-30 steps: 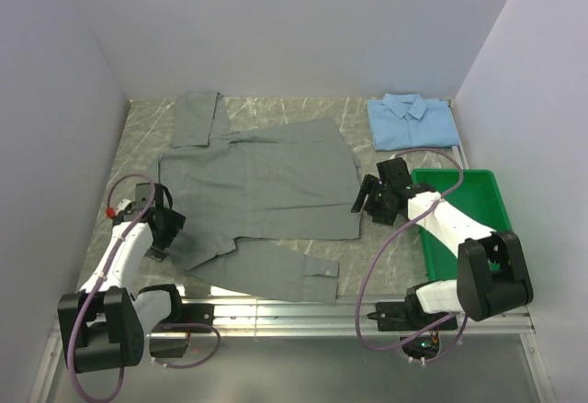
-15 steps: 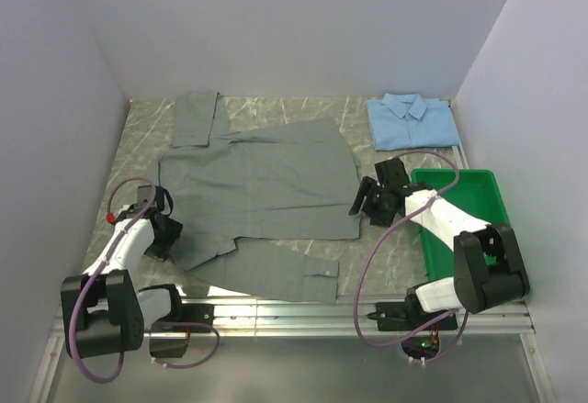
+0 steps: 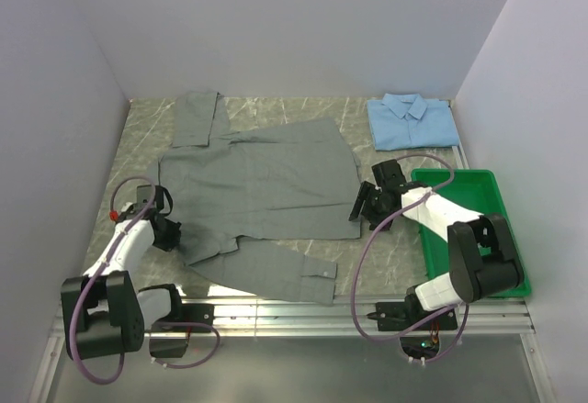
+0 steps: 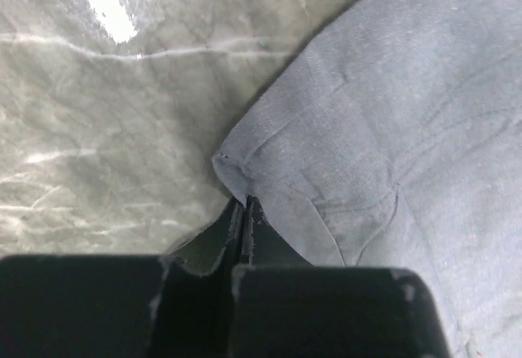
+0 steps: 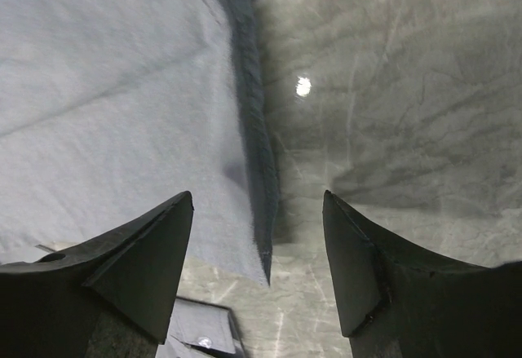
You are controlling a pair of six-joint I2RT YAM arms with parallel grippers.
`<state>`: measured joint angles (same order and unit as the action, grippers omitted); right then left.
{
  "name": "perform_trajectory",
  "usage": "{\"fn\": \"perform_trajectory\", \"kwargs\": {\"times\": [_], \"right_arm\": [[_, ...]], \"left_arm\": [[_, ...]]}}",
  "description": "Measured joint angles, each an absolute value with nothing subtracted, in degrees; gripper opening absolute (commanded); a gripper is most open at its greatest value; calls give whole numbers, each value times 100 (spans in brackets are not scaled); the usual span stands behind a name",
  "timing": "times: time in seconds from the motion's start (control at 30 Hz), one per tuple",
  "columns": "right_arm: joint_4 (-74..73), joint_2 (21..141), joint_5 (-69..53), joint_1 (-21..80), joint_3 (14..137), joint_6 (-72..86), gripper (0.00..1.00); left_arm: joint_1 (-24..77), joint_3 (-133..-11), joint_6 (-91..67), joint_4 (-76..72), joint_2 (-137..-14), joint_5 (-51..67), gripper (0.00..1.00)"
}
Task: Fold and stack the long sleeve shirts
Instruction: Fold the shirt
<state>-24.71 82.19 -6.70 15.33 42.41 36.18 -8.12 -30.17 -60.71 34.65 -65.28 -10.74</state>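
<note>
The grey long sleeve shirt (image 3: pixel 257 183) lies spread flat on the marble table, one sleeve up at the back left and the other across the front. My left gripper (image 3: pixel 175 238) is at its lower left corner. In the left wrist view the left gripper (image 4: pixel 245 203) is shut, pinching the grey shirt's (image 4: pixel 383 130) edge just below the corner. My right gripper (image 3: pixel 356 210) stands open at the lower right corner. Seen from the right wrist, that gripper (image 5: pixel 258 196) has the grey shirt's (image 5: pixel 122 97) side edge between its fingers. The light blue shirt (image 3: pixel 413 120) lies folded at the back right.
A green tray (image 3: pixel 478 206) sits at the right under the right arm's forearm. The grey sleeve's cuff (image 5: pixel 204 329) with a button lies just below the right gripper. Walls close in the table at the left, back and right.
My left gripper has closed on the grey shirt's lower left corner. The right gripper has come down onto the shirt's side edge, still open.
</note>
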Motion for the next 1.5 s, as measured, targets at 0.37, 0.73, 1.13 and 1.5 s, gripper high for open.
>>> {"fn": "perform_trajectory", "kwargs": {"times": [0.37, 0.73, 1.13, 1.5], "right_arm": [[-2790, 8313, -790, 1533, 4244, 3605, 63], [-2926, 8315, -1083, 1533, 4241, 3546, 28], [-3192, 8149, -972, 1533, 4241, 3461, 0], [-3695, 8138, -808, 1531, 5085, 3334, 0]], "left_arm": [[-801, -3444, -6069, 4331, -6117, -961, 1], [-801, -3787, -6064, 5168, -5852, -1026, 1], [-794, -4189, -5894, 5765, -5760, -1278, 1], [-788, -4681, -5555, 5789, -5935, -1551, 5]]}}
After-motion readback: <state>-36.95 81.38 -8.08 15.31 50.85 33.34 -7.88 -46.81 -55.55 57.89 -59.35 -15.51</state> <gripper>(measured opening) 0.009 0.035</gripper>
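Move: At the right hand, the shirt's near hem corner lies about 3 cm back, straight in line and 1 cm below; the near sleeve's cuff is roughly 14 cm back and 10 cm left, the green bin's middle some 26 cm right and 2 cm back. The left hand already pinches the shirt's near shoulder edge; from it the body's middle lies about 15 cm ahead and 21 cm right, the same cuff 10 cm back and 34 cm right. Drawing back some 3 cm and sinking slightly onto the hem corner, the right hand shuts its open fingers on the cloth, then lifts about 4 cm while coming forward again. The left hand keeps its pinch on the shoulder edge and raises it about 8 cm, easing back first, then a little forward, its grip slackening at the very end. ##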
